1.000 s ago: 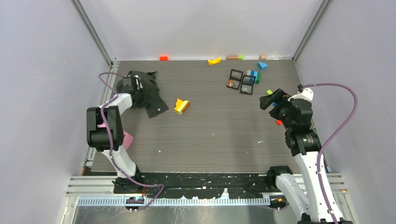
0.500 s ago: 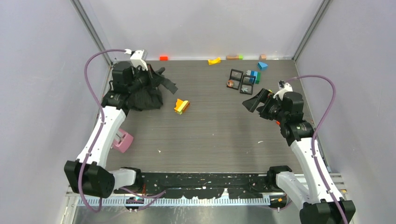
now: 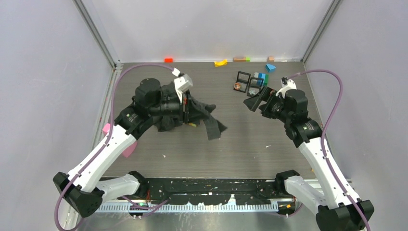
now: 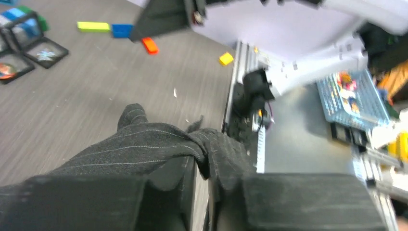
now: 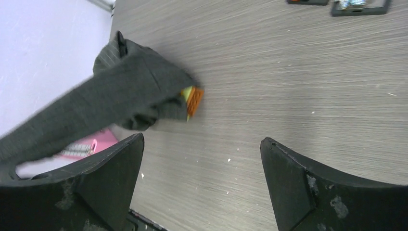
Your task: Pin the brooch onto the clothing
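Observation:
The dark pinstriped shirt (image 3: 195,111) hangs bunched from my left gripper (image 3: 185,102), left of the table's middle, with a sleeve trailing to the right. In the left wrist view the left gripper (image 4: 202,192) is shut on a fold of the shirt (image 4: 144,149). Black display boxes (image 3: 243,78) lie at the far right; one holds a copper brooch (image 3: 236,86). My right gripper (image 3: 255,99) hovers just below them, open and empty. In the right wrist view the right gripper (image 5: 202,144) has its jaws wide apart over bare table, with the shirt (image 5: 130,91) ahead.
A yellow and orange block (image 5: 192,100) lies half under the shirt. A pink object (image 3: 129,147) sits at the table's left edge. Small coloured blocks line the back: orange (image 3: 168,59), yellow (image 3: 221,62), blue (image 3: 270,67).
My left arm has swung the shirt from the far left corner toward the table's middle, covering the yellow block. My right gripper has moved left and away, up to the display boxes.

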You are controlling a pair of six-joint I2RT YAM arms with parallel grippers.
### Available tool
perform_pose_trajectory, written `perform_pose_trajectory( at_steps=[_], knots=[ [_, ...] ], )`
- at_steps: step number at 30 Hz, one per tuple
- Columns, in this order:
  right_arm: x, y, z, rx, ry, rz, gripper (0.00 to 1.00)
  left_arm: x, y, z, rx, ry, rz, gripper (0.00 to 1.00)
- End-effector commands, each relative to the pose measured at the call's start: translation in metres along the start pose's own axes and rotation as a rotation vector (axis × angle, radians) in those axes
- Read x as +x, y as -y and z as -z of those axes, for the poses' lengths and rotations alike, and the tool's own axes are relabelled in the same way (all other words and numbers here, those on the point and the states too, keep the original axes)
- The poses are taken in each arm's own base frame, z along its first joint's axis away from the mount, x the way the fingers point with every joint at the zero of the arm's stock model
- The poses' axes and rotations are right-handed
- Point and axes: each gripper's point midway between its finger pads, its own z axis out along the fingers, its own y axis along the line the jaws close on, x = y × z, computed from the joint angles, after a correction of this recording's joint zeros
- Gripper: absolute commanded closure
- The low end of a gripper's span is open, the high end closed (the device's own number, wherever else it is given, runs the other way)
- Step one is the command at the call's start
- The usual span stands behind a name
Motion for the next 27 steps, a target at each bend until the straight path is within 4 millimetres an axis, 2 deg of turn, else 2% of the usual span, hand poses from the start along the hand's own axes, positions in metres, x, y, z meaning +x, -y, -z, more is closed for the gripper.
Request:
perform_pose_trajectory(
  at_steps=[1,3,5,7,11,13,17,18,19,20,21,22,23,24,25,26,27],
  knots=[
    [-0.027,0.002,0.012,0.078,0.107,-0.027,0.04,0.044,0.021,-0.002,0.101,-0.124,0.037,0.69],
    [-0.028,0.002,0.012,0.085,0.104,-0.038,0.04,0.062,0.01,0.004,0.027,-0.176,0.059,0.35],
    [-0.027,0.0,0.01,0.084,0.089,-0.051,0.04,0.071,-0.006,0.014,-0.107,-0.203,0.063,0.16],
    [-0.022,-0.001,0.005,0.08,0.059,-0.065,0.04,0.068,-0.025,0.03,-0.278,-0.194,0.045,0.02],
    [-0.003,-0.007,-0.012,0.071,-0.021,-0.08,0.04,0.066,-0.063,0.058,-0.553,-0.188,0.092,0.0],
    [0.014,-0.013,-0.025,0.06,-0.077,-0.082,0.04,0.075,-0.086,0.068,-0.654,-0.219,0.155,0.0],
    [0.061,-0.027,-0.054,0.033,-0.208,-0.067,0.04,0.107,-0.136,0.091,-0.797,-0.259,0.385,0.0],
    [0.078,-0.034,-0.062,0.022,-0.248,-0.049,0.04,0.113,-0.147,0.097,-0.827,-0.246,0.431,0.0],
    [0.09,-0.03,-0.071,0.046,-0.272,-0.039,0.04,0.116,-0.158,0.105,-0.866,-0.211,0.478,0.0],
    [0.103,-0.04,-0.074,0.029,-0.296,-0.013,0.04,0.117,-0.166,0.109,-0.886,-0.174,0.507,0.0],
    [0.112,-0.036,-0.082,0.054,-0.311,0.007,0.04,0.115,-0.173,0.112,-0.896,-0.127,0.536,0.0],
    [0.12,-0.044,-0.085,0.043,-0.326,0.03,0.04,0.114,-0.178,0.114,-0.895,-0.084,0.571,0.0],
    [0.129,-0.04,-0.093,0.067,-0.345,0.049,0.04,0.112,-0.183,0.114,-0.887,-0.041,0.593,0.0],
    [0.133,-0.046,-0.097,0.058,-0.349,0.065,0.05,0.11,-0.188,0.113,-0.883,-0.002,0.616,0.0],
    [0.141,-0.042,-0.105,0.073,-0.37,0.082,0.05,0.108,-0.193,0.113,-0.882,0.026,0.631,0.0],
    [0.14,-0.049,-0.109,0.061,-0.369,0.094,0.05,0.107,-0.198,0.112,-0.884,0.044,0.638,0.0],
    [0.148,-0.045,-0.116,0.073,-0.389,0.111,0.05,0.108,-0.204,0.111,-0.892,0.05,0.65,0.0]
  ],
)
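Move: Hanging from the left hand's shut fingers, the clothing trails to the table, its middle about 7 cm ahead, 8 cm left and 17 cm below; the yellow block is some 17 cm ahead, 5 cm left and 31 cm down. From the right hand the clothing's middle lies roughly 30 cm left, 2 cm back and 8 cm below; the yellow block is 27 cm left, 8 cm ahead, and the brooch boxes about 22 cm ahead, 5 cm right, both blocks and boxes some 22 cm below. Opening wide, the left fingers let go of the clothing as the hand dips back slightly, then it sinks and sweeps left about 17 cm each, and forward 10, turning counter-clockwise some 50 degrees to hover by the clothing's left side. The right hand waits, then travels left and down about 13 cm each with fingers open and tipping down, towards the fallen sleeve, without visible contact. ##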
